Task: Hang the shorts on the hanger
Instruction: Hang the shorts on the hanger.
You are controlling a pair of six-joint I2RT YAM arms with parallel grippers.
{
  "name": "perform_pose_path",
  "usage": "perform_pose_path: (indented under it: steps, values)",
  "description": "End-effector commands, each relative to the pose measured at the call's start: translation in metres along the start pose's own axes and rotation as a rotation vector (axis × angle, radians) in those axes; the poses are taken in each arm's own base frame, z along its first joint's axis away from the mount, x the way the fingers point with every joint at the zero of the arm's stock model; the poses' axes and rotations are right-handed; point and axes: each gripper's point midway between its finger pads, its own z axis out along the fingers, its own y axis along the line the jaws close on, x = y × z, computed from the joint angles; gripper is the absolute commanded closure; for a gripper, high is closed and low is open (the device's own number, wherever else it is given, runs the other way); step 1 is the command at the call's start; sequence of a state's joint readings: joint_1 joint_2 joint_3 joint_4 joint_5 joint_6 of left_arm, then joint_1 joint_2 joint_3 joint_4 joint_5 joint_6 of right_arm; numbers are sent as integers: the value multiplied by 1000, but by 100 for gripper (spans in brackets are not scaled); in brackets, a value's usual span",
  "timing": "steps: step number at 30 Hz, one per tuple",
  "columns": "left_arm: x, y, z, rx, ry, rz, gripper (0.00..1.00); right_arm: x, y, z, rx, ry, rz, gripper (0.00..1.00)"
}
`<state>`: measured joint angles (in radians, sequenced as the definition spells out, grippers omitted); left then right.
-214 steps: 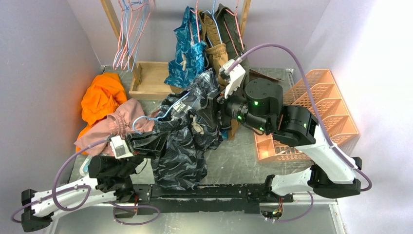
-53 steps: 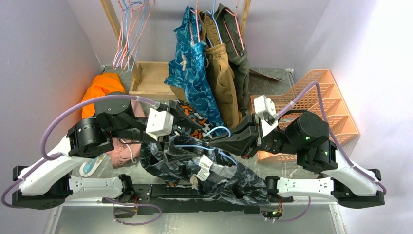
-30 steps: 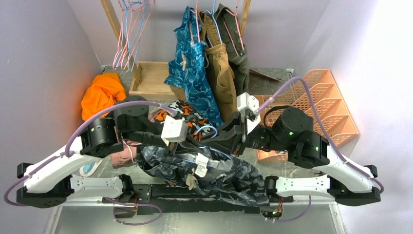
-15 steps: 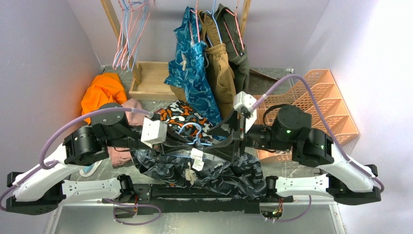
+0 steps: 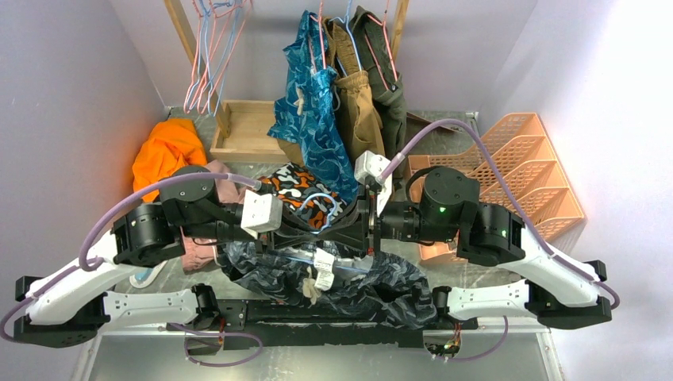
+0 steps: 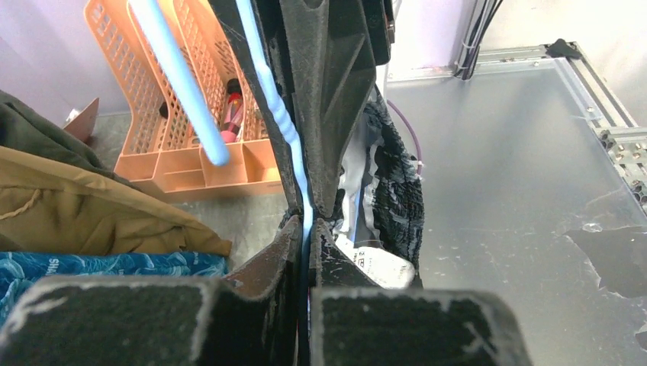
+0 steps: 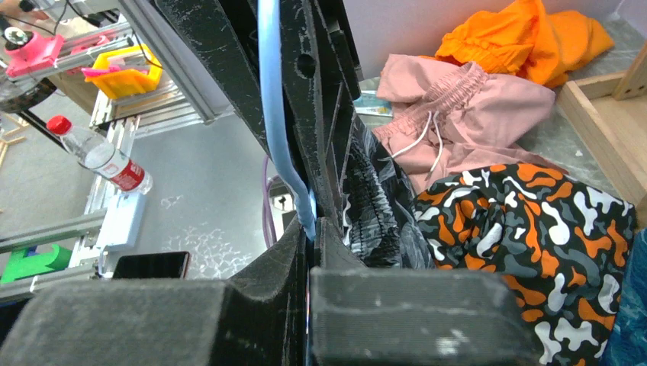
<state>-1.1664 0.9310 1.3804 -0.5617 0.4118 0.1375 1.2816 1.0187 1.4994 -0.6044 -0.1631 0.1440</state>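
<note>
The light-blue wire hanger (image 5: pixel 316 198) is held above the near table edge, hook pointing away. The dark leaf-print shorts (image 5: pixel 373 287) are draped along its lower bar, white label showing. My left gripper (image 5: pixel 313 232) and right gripper (image 5: pixel 349 232) meet tip to tip on the wire. In the left wrist view the left gripper (image 6: pixel 307 230) is shut on the blue hanger (image 6: pixel 263 72), with the shorts (image 6: pixel 398 191) just beyond. In the right wrist view the right gripper (image 7: pixel 311 226) is shut on the hanger (image 7: pixel 273 91), next to the shorts (image 7: pixel 378 206).
Black-orange-white shorts (image 5: pixel 295 184) lie right behind the grippers; pink shorts (image 7: pixel 458 114) and an orange garment (image 5: pixel 167 151) lie at the left. Teal, tan and olive clothes (image 5: pixel 317 87) hang on the rack. A wooden tray (image 5: pixel 242 131) stands behind, an orange rack (image 5: pixel 528 167) at the right.
My right gripper let go, slid left along the hanger and shut on the wire again, close to the left gripper. The left arm shifted slightly right, and the shorts swung with the hanger.
</note>
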Motion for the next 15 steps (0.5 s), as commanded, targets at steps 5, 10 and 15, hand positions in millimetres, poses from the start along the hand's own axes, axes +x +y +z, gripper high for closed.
perform_pose_path:
  steps: [5,10,15]
  values:
    - [-40,10,-25,-102,-110,17,24,-43,2,-26,26,-114,-40,100]
    - [-122,-23,-88,-49,-407,120,1,-99,15,-55,5,-243,-120,100]
    - [-175,-47,-155,-67,-654,234,1,-187,53,-96,-121,-460,-225,100]
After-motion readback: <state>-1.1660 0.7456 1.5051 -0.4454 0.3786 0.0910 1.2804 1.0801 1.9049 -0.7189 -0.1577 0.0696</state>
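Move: The hanger's neck is at both fingertips, pinched from either side; the dark shorts on it have their middle about 18 cm below each hand and 4 cm back, sideways in line. From the left hand, the pink shorts lie on the table some 28 cm left, 20 cm ahead and 38 cm below, and the camouflage shorts about 25 cm ahead, 4 cm left and 38 cm below. The hanger with the dark shorts goes up about 12 cm in the right hand, which keeps its pinch at the neck, drifts some 4 cm right and tips its fingertips up a little. The left fingers open wide and let go of the neck; that hand then climbs about 12 cm and draws off left by 8, slightly back, fingertips swinging up some 25 degrees, past the waistband's left end. ##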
